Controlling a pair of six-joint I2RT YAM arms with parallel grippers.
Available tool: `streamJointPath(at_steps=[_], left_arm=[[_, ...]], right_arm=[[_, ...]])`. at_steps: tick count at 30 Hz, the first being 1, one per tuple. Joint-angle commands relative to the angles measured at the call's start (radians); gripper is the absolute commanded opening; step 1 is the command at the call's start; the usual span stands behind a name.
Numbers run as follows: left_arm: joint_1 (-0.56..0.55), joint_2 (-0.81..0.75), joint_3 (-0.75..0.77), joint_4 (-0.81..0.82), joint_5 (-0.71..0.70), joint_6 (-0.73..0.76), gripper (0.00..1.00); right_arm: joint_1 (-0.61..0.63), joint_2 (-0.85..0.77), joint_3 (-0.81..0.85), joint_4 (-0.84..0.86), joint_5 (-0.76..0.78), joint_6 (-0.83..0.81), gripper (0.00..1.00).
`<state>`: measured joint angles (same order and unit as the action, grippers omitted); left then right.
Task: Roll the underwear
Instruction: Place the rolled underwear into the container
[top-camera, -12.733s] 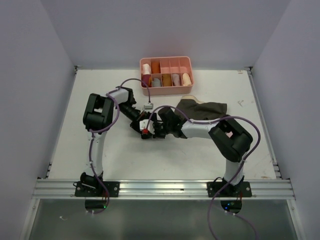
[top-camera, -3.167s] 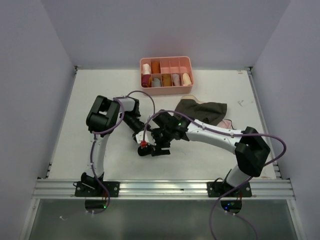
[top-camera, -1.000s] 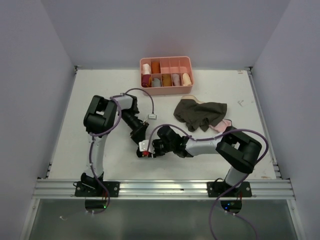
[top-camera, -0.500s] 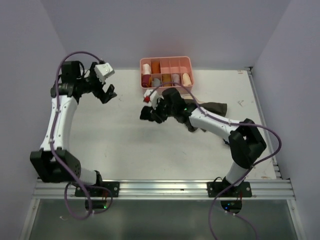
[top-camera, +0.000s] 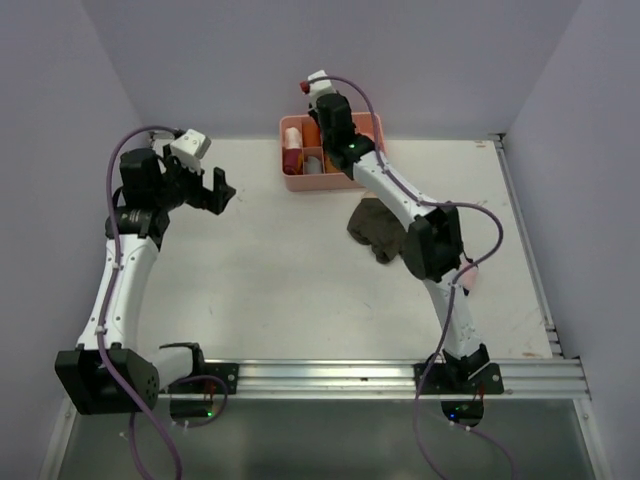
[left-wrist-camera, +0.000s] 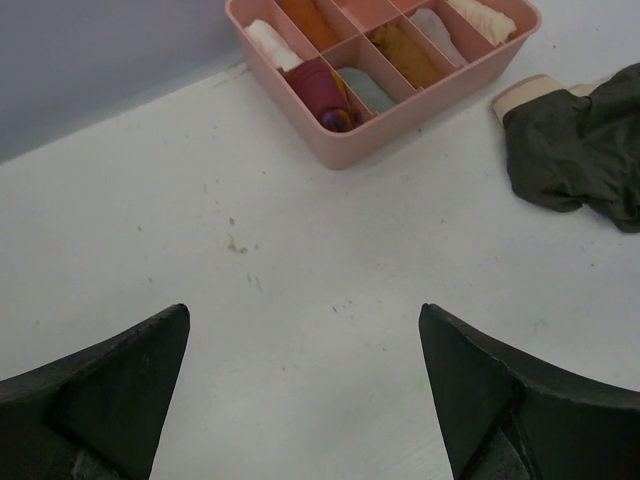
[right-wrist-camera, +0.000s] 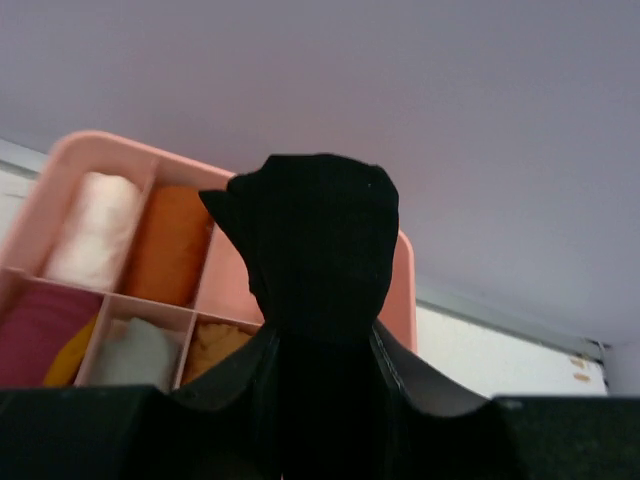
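Note:
The underwear (right-wrist-camera: 315, 240) is a tight black roll sticking up out of my right gripper (right-wrist-camera: 320, 345), whose jaws are shut on its lower part. The roll hangs over the back of the pink tray (right-wrist-camera: 90, 145), above its middle compartments. In the top view the right gripper (top-camera: 335, 125) reaches over the tray (top-camera: 376, 122), and the arm hides the roll there. My left gripper (top-camera: 222, 190) is raised at the far left, wide open and empty. The left gripper (left-wrist-camera: 303, 320) in its own view looks down on bare table.
The tray (left-wrist-camera: 350, 155) holds several rolled garments in cream, orange, maroon, grey and mustard. An olive-brown garment (top-camera: 375, 228) lies crumpled right of centre, also the olive-brown garment (left-wrist-camera: 580, 140) in the left wrist view. A pale pink garment (top-camera: 468, 278) peeks out beside the right arm.
The left gripper opened, let go and swung up to the far left. The right gripper carried the black roll from the middle of the table up to over the tray.

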<state>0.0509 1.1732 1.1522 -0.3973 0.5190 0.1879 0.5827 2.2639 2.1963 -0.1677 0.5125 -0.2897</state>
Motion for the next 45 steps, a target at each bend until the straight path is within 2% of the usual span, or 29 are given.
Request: streamJointPath(at_steps=[1, 3, 5, 10, 18, 22, 31, 34, 40, 45], left_arm=[[0.000, -0.029, -0.054, 0.041, 0.033, -0.117, 1.00], [0.000, -0.040, -0.083, 0.051, 0.036, -0.145, 1.00], [0.000, -0.056, -0.103, 0.055, 0.026, -0.166, 1.00], [0.000, -0.087, -0.157, 0.046, 0.019, -0.180, 1.00], [0.000, -0.115, -0.203, 0.032, 0.009, -0.211, 1.00], [0.000, -0.126, -0.230, 0.031, 0.004, -0.219, 1.00], [0.000, -0.135, -0.253, 0.040, -0.014, -0.234, 1.00], [0.000, -0.138, -0.259, 0.031, -0.017, -0.232, 1.00], [0.000, -0.152, -0.273, 0.026, -0.024, -0.238, 1.00], [0.000, -0.150, -0.269, 0.021, -0.030, -0.237, 1.00]], right_arm=[[-0.010, 0.203, 0.212, 0.049, 0.218, -0.092, 0.00], [-0.014, 0.267, 0.315, 0.145, 0.236, -0.133, 0.00], [-0.020, 0.324, 0.324, 0.238, 0.239, -0.201, 0.00], [-0.040, 0.411, 0.347, 0.373, 0.209, -0.247, 0.00], [-0.064, 0.425, 0.252, 0.553, 0.120, -0.106, 0.00], [-0.078, 0.421, 0.276, 0.484, 0.052, 0.030, 0.00], [-0.092, 0.486, 0.272, 0.465, -0.035, 0.133, 0.00], [-0.106, 0.500, 0.278, 0.419, -0.074, 0.201, 0.00], [-0.113, 0.508, 0.257, 0.364, -0.088, 0.234, 0.00], [-0.115, 0.479, 0.237, 0.232, -0.103, 0.332, 0.00]])
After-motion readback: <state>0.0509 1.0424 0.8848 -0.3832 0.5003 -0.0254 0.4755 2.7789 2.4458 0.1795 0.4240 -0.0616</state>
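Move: The right hand holds the rolled black underwear above the front part of the pink container. The empty middle compartment of the container's far row lies about 12 cm ahead, 1 cm left and 20 cm below. The orange roll sits beside that compartment, 5 cm to its left; the mustard roll is in the near row, 9 cm closer to the robot. From the left hand, that compartment is roughly 34 cm ahead, 25 cm right and 23 cm below. Still pinching the rolled black underwear, the right hand sinks about 16 cm and reaches some 10 cm forward towards the empty middle compartment of the far row. It dives first, eases up slightly while its left side rolls upward, then sinks again; fingers stay shut on the roll. The empty, open left hand sinks 7 cm and draws back 4 to 5 cm, tipping down. ##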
